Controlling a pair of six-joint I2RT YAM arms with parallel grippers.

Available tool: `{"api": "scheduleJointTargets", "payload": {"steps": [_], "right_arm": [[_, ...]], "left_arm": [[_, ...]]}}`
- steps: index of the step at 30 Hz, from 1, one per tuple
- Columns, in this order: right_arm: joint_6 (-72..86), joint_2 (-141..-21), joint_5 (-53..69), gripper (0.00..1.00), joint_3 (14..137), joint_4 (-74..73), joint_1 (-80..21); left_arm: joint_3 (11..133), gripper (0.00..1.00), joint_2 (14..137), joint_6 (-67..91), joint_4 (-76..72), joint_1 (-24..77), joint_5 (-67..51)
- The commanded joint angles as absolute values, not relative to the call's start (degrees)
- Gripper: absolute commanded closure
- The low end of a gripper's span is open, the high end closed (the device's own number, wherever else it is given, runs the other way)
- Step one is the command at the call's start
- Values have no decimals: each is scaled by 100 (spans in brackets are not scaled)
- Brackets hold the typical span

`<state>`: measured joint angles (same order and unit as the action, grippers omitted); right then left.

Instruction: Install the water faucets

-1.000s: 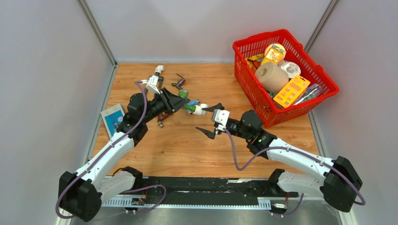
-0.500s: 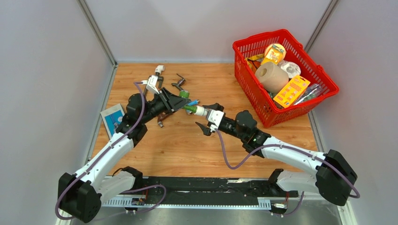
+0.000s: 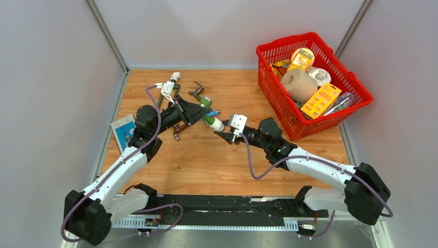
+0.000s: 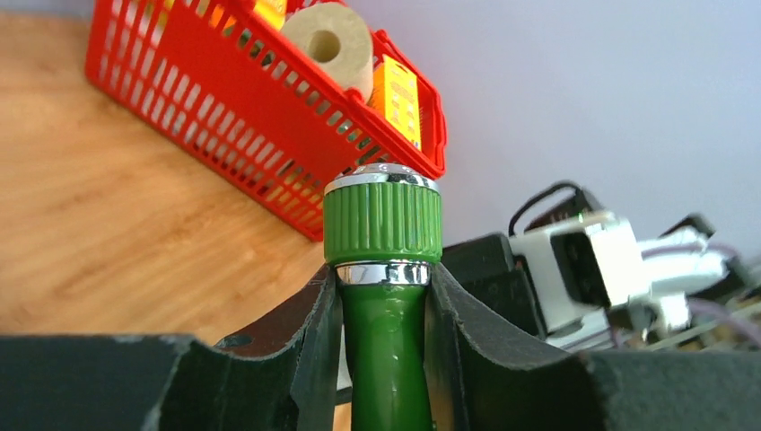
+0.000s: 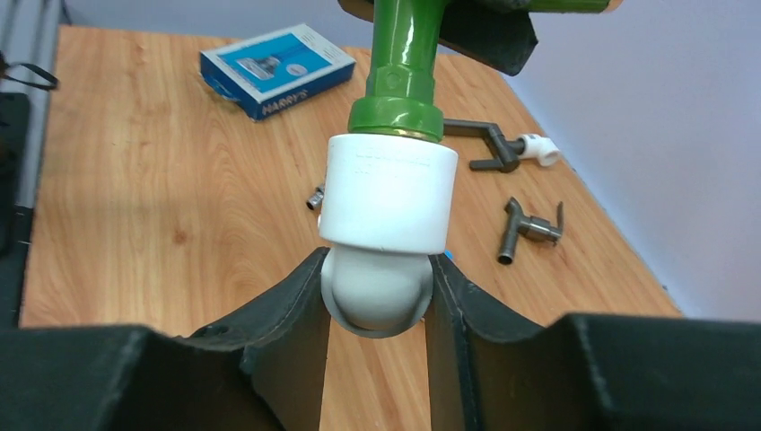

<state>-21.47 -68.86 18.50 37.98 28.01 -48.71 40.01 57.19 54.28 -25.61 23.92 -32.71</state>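
My left gripper [image 3: 199,112] is shut on the green faucet [image 3: 209,120] and holds it above the table; in the left wrist view the gripper [image 4: 384,310] pinches the green body [image 4: 384,359] below its ribbed collar. A white elbow fitting [image 3: 219,125] sits on the faucet's end. My right gripper [image 3: 224,134] is shut on the elbow; in the right wrist view the gripper [image 5: 377,301] clamps the elbow's rounded bend [image 5: 386,215] under the green faucet [image 5: 404,54]. The blue faucet [image 3: 213,112], the brown faucet [image 3: 177,132] and a dark grey faucet [image 3: 197,93] lie on the table.
A red basket [image 3: 281,106] full of goods stands at the back right. A blue box [image 3: 124,130] lies at the left edge. Another grey tap with a white fitting [image 5: 502,148] and a grey faucet [image 5: 531,229] lie beyond the grippers.
My right gripper moved left to the white elbow and went from open to shut on it. My left gripper kept holding the green faucet, shifting slightly.
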Motion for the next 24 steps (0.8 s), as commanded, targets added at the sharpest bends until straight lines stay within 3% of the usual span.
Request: {"api": "scheduleJointTargets", "payload": {"steps": [1, 7, 10, 13, 16, 20, 24], "right_arm": [[-637, -6750, 2837, 100, 4262, 2927, -4466], [1788, -7223, 4672, 100, 4894, 2672, -3325], [2959, -7698, 5517, 100, 5106, 2820, -2866], [2876, -7743, 5328, 97, 5124, 2683, -2830], [2094, -7551, 5020, 82, 5203, 2076, -2839], [1154, -7059, 4537, 41, 5028, 1846, -2830], [38, -6479, 4070, 26, 4607, 1837, -2935]], "left_arm": [[3990, 100, 5546, 3317, -3753, 2399, -4190], [3692, 100, 5212, 400, -3754, 2399, -5035], [3674, 100, 5107, 9, -3323, 2391, -5150], [3516, 100, 5019, 384, -3637, 2399, -4888], [3533, 100, 4983, 1079, -3499, 2399, -3942], [3735, 100, 4992, 2274, -2744, 2399, -2650], [3946, 100, 5010, 3661, -1996, 2399, -1936]]}}
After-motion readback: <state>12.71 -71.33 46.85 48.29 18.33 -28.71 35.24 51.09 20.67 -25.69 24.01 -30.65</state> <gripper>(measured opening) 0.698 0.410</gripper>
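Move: The right hand already pinches the white elbow; the middle of the green faucet lies about 2 cm ahead of it, 4 cm left and 6 cm up. From the left hand, which holds the faucet, the elbow lies some 2 cm back, 4 cm right and 8 cm below. On the table roughly 20 cm below the right hand, the blue faucet is about 11 cm ahead and 6 cm left, the brown one about 7 cm ahead and 17 cm left. Rolling about its own fingers, top side swinging forward by about 45 degrees, the right hand twists the pinched white elbow while rising a little, then opens and draws off right and up from it. The left hand keeps its grip on the green faucet and rolls the opposite way some 50 degrees, moving slightly back and up, then sinks about 3.5 cm, drifts forward and left, and rolls partly back. ##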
